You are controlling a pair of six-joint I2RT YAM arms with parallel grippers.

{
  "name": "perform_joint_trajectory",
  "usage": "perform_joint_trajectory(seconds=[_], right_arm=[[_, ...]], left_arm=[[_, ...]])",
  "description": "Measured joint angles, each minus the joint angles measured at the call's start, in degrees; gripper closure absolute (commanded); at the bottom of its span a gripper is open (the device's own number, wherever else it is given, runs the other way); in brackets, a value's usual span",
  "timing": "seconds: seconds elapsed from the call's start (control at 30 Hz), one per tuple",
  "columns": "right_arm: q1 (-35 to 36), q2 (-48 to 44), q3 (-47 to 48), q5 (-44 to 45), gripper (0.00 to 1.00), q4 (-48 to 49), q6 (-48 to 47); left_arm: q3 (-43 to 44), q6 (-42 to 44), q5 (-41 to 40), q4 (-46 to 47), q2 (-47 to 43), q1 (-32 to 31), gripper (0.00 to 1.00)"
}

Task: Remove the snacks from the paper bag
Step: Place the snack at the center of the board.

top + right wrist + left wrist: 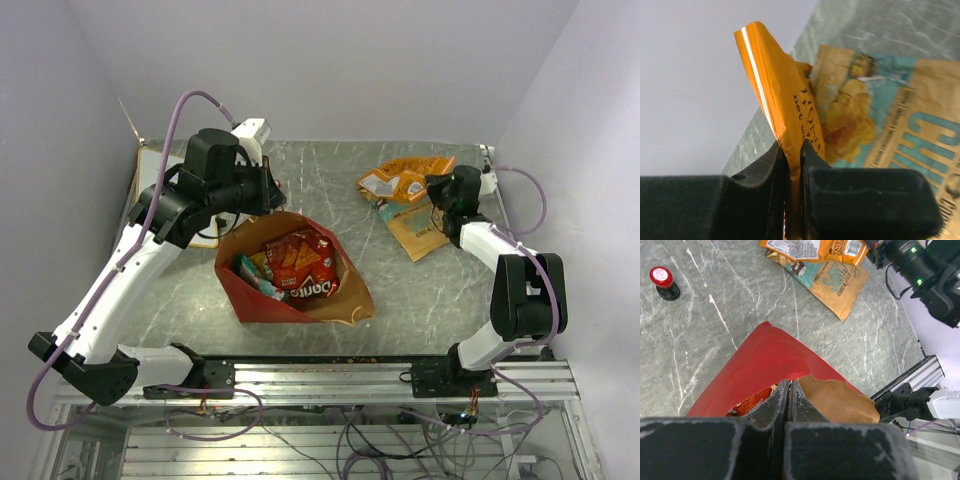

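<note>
The paper bag [258, 300], red outside and kraft inside, lies open in the middle of the table. A red Doritos bag [305, 265] and other packets, one teal [250, 268], lie in its mouth. My left gripper [272, 205] is at the bag's far rim; in the left wrist view it [789, 385] is shut on the torn edge of the bag [765, 355]. My right gripper [432, 190] is shut on an orange packet [400, 180], seen pinched upright in the right wrist view [785, 95]. A tan and teal packet [420, 235] lies flat beside it.
A small red-capped black knob [661, 277] stands on the table beyond the bag. The tan packet [900, 130] lies under the right gripper [792, 145]. Walls close in the back and sides. An aluminium rail [330, 378] runs along the near edge.
</note>
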Motion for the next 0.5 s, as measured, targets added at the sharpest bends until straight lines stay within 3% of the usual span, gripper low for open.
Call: perform_joint_trajectory(seconds=[0.37, 0.5], right_arm=[[-5.8, -0.3, -17.3, -2.1, 1.0, 8.9, 4.6], [-6.6, 0.0, -17.4, -3.6, 0.82, 9.1, 4.7]], left_arm=[[0.2, 0.5, 2.2, 0.2, 0.0, 0.0, 0.93], [0.2, -0.1, 3.2, 0.6, 0.0, 0.0, 0.93]])
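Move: Down beneath the right hand, which already grips one end of the orange snack, lies the brown snack bag: about 14 cm lower, some 3 cm back and 3 cm to the left. The open paper bag stands about 22 cm back and 33 cm to the left of the right hand, its middle roughly 8 cm lower. From the left hand, the brown snack bag lies around 17 cm ahead, 34 cm to the right and 31 cm below. Lowering the pinched orange snack onto the brown snack bag, the right hand sinks about 9.5 cm while drawing back some 5 cm and 4 cm to the right, towards the brown bag's right-hand edge. The fingers tip slightly further down and keep their hold, and the hand eases to a stop at the bottom. ##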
